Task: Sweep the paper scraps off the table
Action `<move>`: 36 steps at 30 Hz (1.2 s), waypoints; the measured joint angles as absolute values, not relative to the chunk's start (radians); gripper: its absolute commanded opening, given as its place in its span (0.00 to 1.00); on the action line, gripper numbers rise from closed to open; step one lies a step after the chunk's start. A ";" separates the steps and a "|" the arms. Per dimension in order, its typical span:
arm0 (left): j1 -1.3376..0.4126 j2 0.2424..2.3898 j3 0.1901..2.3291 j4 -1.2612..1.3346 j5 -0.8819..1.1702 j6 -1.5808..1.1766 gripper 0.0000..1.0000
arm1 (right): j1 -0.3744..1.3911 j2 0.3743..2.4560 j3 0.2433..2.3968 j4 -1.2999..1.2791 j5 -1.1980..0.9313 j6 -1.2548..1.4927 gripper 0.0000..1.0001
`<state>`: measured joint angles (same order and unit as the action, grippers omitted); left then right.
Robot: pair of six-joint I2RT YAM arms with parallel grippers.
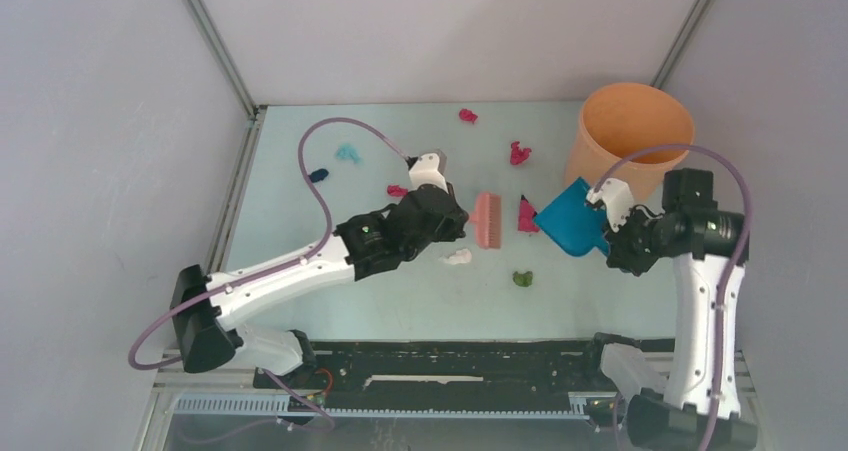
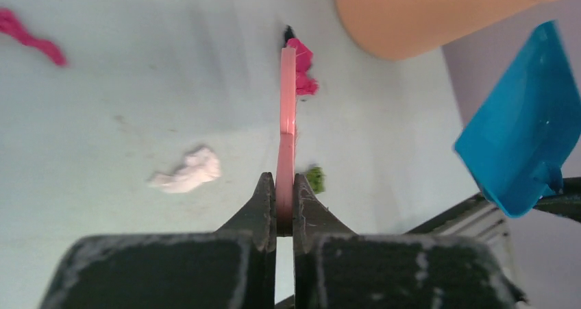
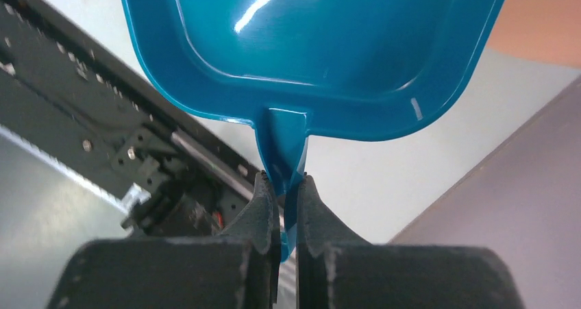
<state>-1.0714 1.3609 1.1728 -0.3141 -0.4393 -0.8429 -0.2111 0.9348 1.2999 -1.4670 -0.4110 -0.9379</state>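
Observation:
My left gripper (image 1: 462, 221) (image 2: 285, 184) is shut on the handle of a pink hand brush (image 1: 487, 220) (image 2: 286, 110), held mid-table. Just right of the brush lies a magenta scrap (image 1: 526, 214) (image 2: 303, 66). A white scrap (image 1: 457, 258) (image 2: 188, 172) and an olive green one (image 1: 523, 279) (image 2: 316, 178) lie nearer. More paper scraps dot the pale table (image 1: 300, 271): magenta (image 1: 520, 153), (image 1: 467, 115), (image 1: 397, 190) (image 2: 31, 38), teal (image 1: 347, 153), navy (image 1: 318, 174). My right gripper (image 1: 606, 233) (image 3: 286, 186) is shut on the handle of a blue dustpan (image 1: 572, 218) (image 3: 315, 42) (image 2: 524, 138), tilted off the table.
An orange bucket (image 1: 630, 141) (image 2: 425, 11) stands at the back right, just behind the dustpan. Grey walls close in left, right and back. A black rail (image 1: 450, 361) runs along the near table edge.

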 measured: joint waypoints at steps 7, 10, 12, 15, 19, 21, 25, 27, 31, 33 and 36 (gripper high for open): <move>-1.031 1.351 1.377 -0.591 -0.443 -0.582 0.00 | -0.061 1.044 1.210 -1.528 -0.186 -1.038 0.00; -1.025 1.396 1.521 -0.749 -0.473 -0.468 0.00 | 0.023 1.083 1.163 -1.542 -0.096 -1.050 0.00; -1.023 1.440 1.595 -0.836 -0.511 -0.418 0.00 | 0.067 1.118 1.125 -1.545 -0.040 -1.051 0.00; -1.010 1.539 1.679 -0.977 -0.577 -0.360 0.00 | 0.113 1.175 1.059 -1.545 0.034 -1.052 0.00; -0.986 1.654 1.697 -1.090 -0.591 -0.331 0.00 | 0.150 1.254 1.008 -1.554 0.089 -1.046 0.00; -0.973 1.706 1.697 -1.126 -0.570 -0.325 0.00 | 0.158 1.296 1.006 -1.553 0.094 -1.042 0.00; -0.958 1.758 1.697 -1.143 -0.516 -0.320 0.00 | 0.160 1.361 0.986 -1.540 0.093 -1.035 0.00; -0.954 1.774 1.697 -1.140 -0.485 -0.319 0.00 | 0.160 1.387 0.964 -1.520 0.092 -1.031 0.00; -0.952 1.808 1.709 -1.104 -0.401 -0.314 0.00 | 0.162 1.452 0.945 -1.476 0.070 -1.022 0.00; -0.952 1.822 1.717 -1.077 -0.353 -0.314 0.00 | 0.170 1.477 0.945 -1.452 0.056 -1.015 0.00; -0.952 1.855 1.741 -1.042 -0.271 -0.318 0.00 | 0.194 1.502 0.945 -1.422 0.031 -1.003 0.00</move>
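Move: The white scrap lies some 23 cm below the left hand, about 5 cm ahead and level sideways. From that hand, the green scrap is level fore-and-aft and about 13 cm right, the pink-and-black scraps 17 cm ahead and 14 cm right, equally low. For the right hand with the dustpan, the green scrap is some 7 cm ahead, 17 cm left and 23 cm below; the pink-and-black scraps are 24 cm ahead and 16 cm left. Leftward and up first, the left hand swings the held brush about 9 cm over, then sinks some 13 cm and comes back right beside the white scrap, its wrist turning until the fingers point nearly straight down. The right hand, still gripping the dustpan, lowers about 16 cm and draws slightly back, tipping and turning the pan counter-clockwise to bring its mouth beside the green scrap. ##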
